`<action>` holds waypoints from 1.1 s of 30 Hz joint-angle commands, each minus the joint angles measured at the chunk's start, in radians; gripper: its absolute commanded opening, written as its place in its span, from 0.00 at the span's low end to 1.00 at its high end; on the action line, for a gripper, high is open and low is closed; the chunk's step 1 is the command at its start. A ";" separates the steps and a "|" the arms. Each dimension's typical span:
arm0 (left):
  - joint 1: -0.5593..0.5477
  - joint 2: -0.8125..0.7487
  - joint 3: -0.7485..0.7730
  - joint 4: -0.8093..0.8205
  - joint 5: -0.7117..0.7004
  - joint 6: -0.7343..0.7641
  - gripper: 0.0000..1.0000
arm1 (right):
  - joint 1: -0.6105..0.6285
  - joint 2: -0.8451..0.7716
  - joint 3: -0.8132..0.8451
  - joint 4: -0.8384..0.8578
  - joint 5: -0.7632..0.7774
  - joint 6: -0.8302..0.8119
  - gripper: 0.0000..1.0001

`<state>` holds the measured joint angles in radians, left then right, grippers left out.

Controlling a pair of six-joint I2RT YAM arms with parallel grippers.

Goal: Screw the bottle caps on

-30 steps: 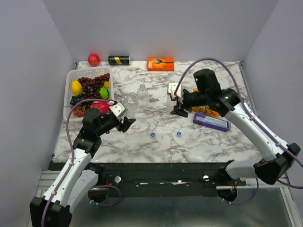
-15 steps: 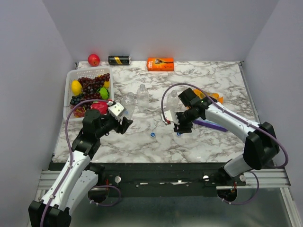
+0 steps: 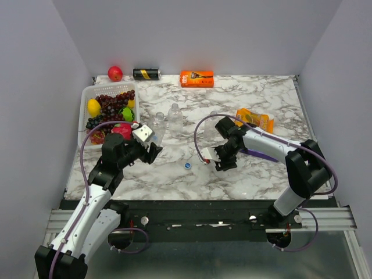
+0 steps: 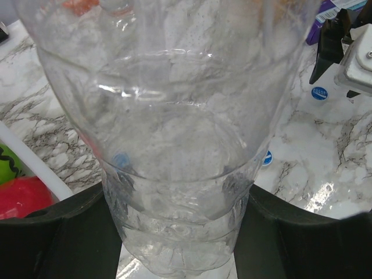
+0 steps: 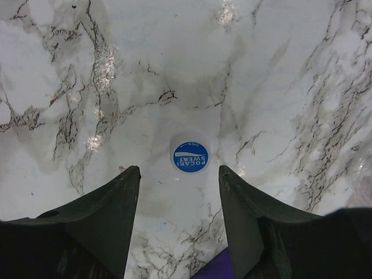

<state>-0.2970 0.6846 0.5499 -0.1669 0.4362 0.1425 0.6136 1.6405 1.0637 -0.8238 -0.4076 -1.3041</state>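
Observation:
My left gripper (image 3: pixel 154 150) is shut on a clear bottle (image 3: pixel 158 128) held up above the marble table. In the left wrist view the bottle (image 4: pixel 174 116) fills the picture, with black fingers (image 4: pixel 70 232) pressed against both sides of its base. A second bottle (image 3: pixel 174 115) stands just behind it, and a fainter clear one (image 3: pixel 213 119) farther right. My right gripper (image 3: pixel 224 163) is low over the table and open. A blue cap (image 5: pixel 190 156) lies flat just ahead of its fingertips (image 5: pixel 129 174). Another blue cap (image 3: pixel 188 165) lies between the two arms.
A white basket (image 3: pixel 85 93) of fruit stands at the back left. Along the back wall are a red apple (image 3: pixel 115 73), a black can (image 3: pixel 146 74) and an orange box (image 3: pixel 196 78). An orange packet (image 3: pixel 254 120) and a purple pack (image 3: pixel 263 153) lie beside the right arm.
The right arm has swung down and forward from the table's middle to just above a blue cap. The left arm kept its hold on the bottle and barely moved.

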 commanded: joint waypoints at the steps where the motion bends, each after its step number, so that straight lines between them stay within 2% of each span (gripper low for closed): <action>1: -0.002 0.006 0.018 0.010 -0.022 0.000 0.00 | 0.002 0.022 -0.021 0.044 0.012 -0.040 0.65; 7: 0.002 0.018 0.013 0.029 -0.022 -0.011 0.00 | 0.003 0.054 -0.004 0.072 0.010 -0.004 0.65; 22: 0.010 0.021 -0.005 0.040 -0.022 -0.017 0.00 | 0.015 0.093 0.002 0.084 0.009 0.009 0.50; 28: 0.012 0.029 -0.015 0.058 -0.008 -0.030 0.00 | 0.025 0.082 -0.014 0.115 0.016 0.020 0.41; 30: 0.012 0.036 -0.018 0.056 0.021 -0.026 0.00 | 0.032 0.068 -0.016 0.115 0.027 0.031 0.33; 33: 0.009 0.044 -0.022 0.052 0.074 -0.003 0.00 | 0.032 -0.034 -0.015 0.109 0.036 0.075 0.28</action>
<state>-0.2893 0.7185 0.5453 -0.1390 0.4385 0.1261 0.6361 1.7119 1.0512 -0.7292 -0.3950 -1.2705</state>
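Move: The bottle cap that the right hand goes for lies just under its open fingers, about 3 cm below, 1 cm ahead and 1 cm to the left. A second blue cap lies about 12 cm to the left of this cap and level with it; a clear bottle stands some 13 cm beyond the cap and 3 cm to its left, and the purple box lies about 6 cm farther out and 15 cm to the right of it. From the left hand, still gripping its bottle, the cap is about 25 cm to the right, 1 cm back and 18 cm down. The right hand sinks a little over 2 cm onto the near cap, its steeply down-pointing fingers straddling it and the wrist keeping its tilt, while easing about half a centimetre forward. As the descent dies out, the fingers draw together from well open to about the cap's width and the hand slips roughly 1 cm to the left, so that the tips come in against the cap's two sides and begin to pinch it. ##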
